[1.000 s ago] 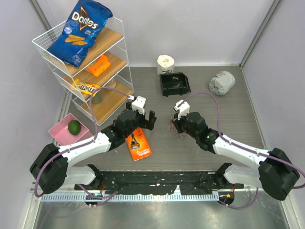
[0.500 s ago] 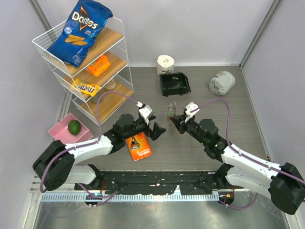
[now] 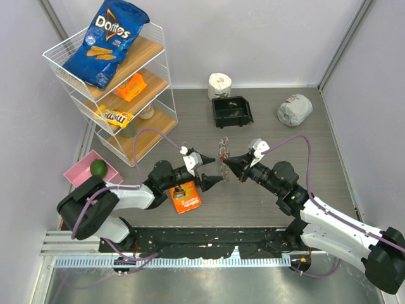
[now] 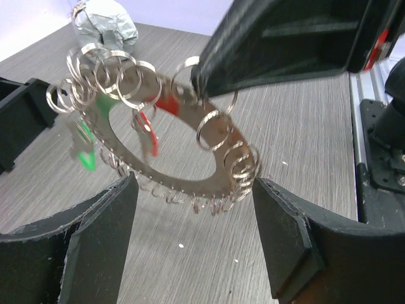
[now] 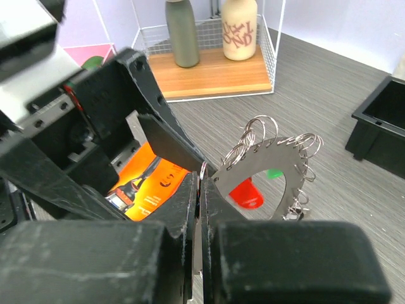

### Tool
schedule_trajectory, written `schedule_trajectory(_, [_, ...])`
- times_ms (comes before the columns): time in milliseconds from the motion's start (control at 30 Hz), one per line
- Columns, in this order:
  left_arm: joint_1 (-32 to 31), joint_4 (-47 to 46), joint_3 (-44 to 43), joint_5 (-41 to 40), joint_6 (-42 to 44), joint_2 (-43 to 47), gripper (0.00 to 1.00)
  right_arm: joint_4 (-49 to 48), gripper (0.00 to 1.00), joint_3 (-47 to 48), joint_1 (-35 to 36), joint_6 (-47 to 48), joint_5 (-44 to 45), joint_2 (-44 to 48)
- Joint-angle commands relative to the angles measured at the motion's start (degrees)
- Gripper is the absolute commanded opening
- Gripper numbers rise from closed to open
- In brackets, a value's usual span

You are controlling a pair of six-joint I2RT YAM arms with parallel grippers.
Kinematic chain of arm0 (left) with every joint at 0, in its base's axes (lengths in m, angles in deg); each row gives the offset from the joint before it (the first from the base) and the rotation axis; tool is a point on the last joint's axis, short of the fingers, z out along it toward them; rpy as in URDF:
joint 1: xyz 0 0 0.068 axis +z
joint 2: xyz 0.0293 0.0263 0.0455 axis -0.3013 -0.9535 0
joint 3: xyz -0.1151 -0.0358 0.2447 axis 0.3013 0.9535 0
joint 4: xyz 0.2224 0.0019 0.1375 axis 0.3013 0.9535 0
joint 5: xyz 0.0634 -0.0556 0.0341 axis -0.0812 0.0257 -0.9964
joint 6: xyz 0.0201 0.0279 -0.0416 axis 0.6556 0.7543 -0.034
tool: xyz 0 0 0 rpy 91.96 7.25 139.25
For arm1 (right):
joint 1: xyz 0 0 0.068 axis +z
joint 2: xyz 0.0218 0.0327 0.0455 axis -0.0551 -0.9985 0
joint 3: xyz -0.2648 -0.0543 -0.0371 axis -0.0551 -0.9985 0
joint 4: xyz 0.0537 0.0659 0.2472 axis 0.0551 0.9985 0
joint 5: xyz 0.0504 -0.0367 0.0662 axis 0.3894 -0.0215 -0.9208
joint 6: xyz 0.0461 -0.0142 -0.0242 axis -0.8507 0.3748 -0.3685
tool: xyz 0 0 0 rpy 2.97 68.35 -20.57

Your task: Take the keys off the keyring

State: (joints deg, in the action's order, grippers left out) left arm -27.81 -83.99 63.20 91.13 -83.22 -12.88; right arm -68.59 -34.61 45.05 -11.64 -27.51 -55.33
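The keyring (image 3: 222,151), a flat silvery ring edged with many small split rings, hangs in the air between the two grippers. My right gripper (image 3: 231,163) is shut on its edge; in the right wrist view the jaws (image 5: 201,182) pinch the band (image 5: 240,171). A red-headed key (image 5: 247,194) and a green-headed key (image 5: 274,173) hang behind it. My left gripper (image 3: 205,170) is open and empty, facing the ring. In the left wrist view the ring (image 4: 176,182) hangs just beyond my open gripper (image 4: 193,247), with the green key (image 4: 82,151) and red key (image 4: 147,132).
An orange packet (image 3: 185,195) lies under the left arm. A wire shelf (image 3: 111,82) with snacks stands at the back left, a pink tray (image 3: 79,177) with a green fruit beside it. A black bin (image 3: 231,111), a toilet roll (image 3: 219,83) and a grey bundle (image 3: 295,109) are at the back.
My right gripper lifted the keyring off the table and turned it toward the centre. My left gripper swung right and turned to face the ring, staying open.
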Motion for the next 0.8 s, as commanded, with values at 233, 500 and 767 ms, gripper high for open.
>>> schedule_trajectory(233, [0.2, -16.2, 2.7, -1.5, 4.7, -3.3, 0.81, -7.3, 0.05, 0.0, 0.2, -1.6, -7.1, 1.5])
schedule_trajectory(500, [0.2, -12.7, 2.3, -3.7, 6.4, -2.1, 0.70, -8.4, 0.05, 0.2, 0.2, -1.8, -10.8, 0.5])
schedule_trajectory(767, [0.2, -11.4, 2.7, -6.7, 7.5, -1.0, 0.59, -8.9, 0.05, 0.5, 0.2, -2.1, -12.9, -0.2])
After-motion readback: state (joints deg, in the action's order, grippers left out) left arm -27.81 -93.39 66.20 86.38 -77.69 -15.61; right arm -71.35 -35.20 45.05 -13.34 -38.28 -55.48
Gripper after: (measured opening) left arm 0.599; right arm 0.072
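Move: The red key dangles on the left hand's side of the upright keyring, which the right hand already holds. From the left fingers, pointing right, the red key is about 4 cm forward, 3 cm to the right and nearly level; the green key hangs some 4 cm beyond the red one and slightly lower. The black bin lies roughly 22 cm ahead, 6 cm right, 15 cm below. From the right hand, the red key hangs about 4 cm below and 1 cm forward. Still pinching one small ring at the keyring's rim, the right hand draws the keyring back about 3 cm and left 2 cm towards the left gripper, turning some 10 degrees counter-clockwise. The left hand dips about 2 cm and comes back up, then edges forward and slightly left, its open fingers narrowing partway around the red key without shutting; contact can't be made out. ##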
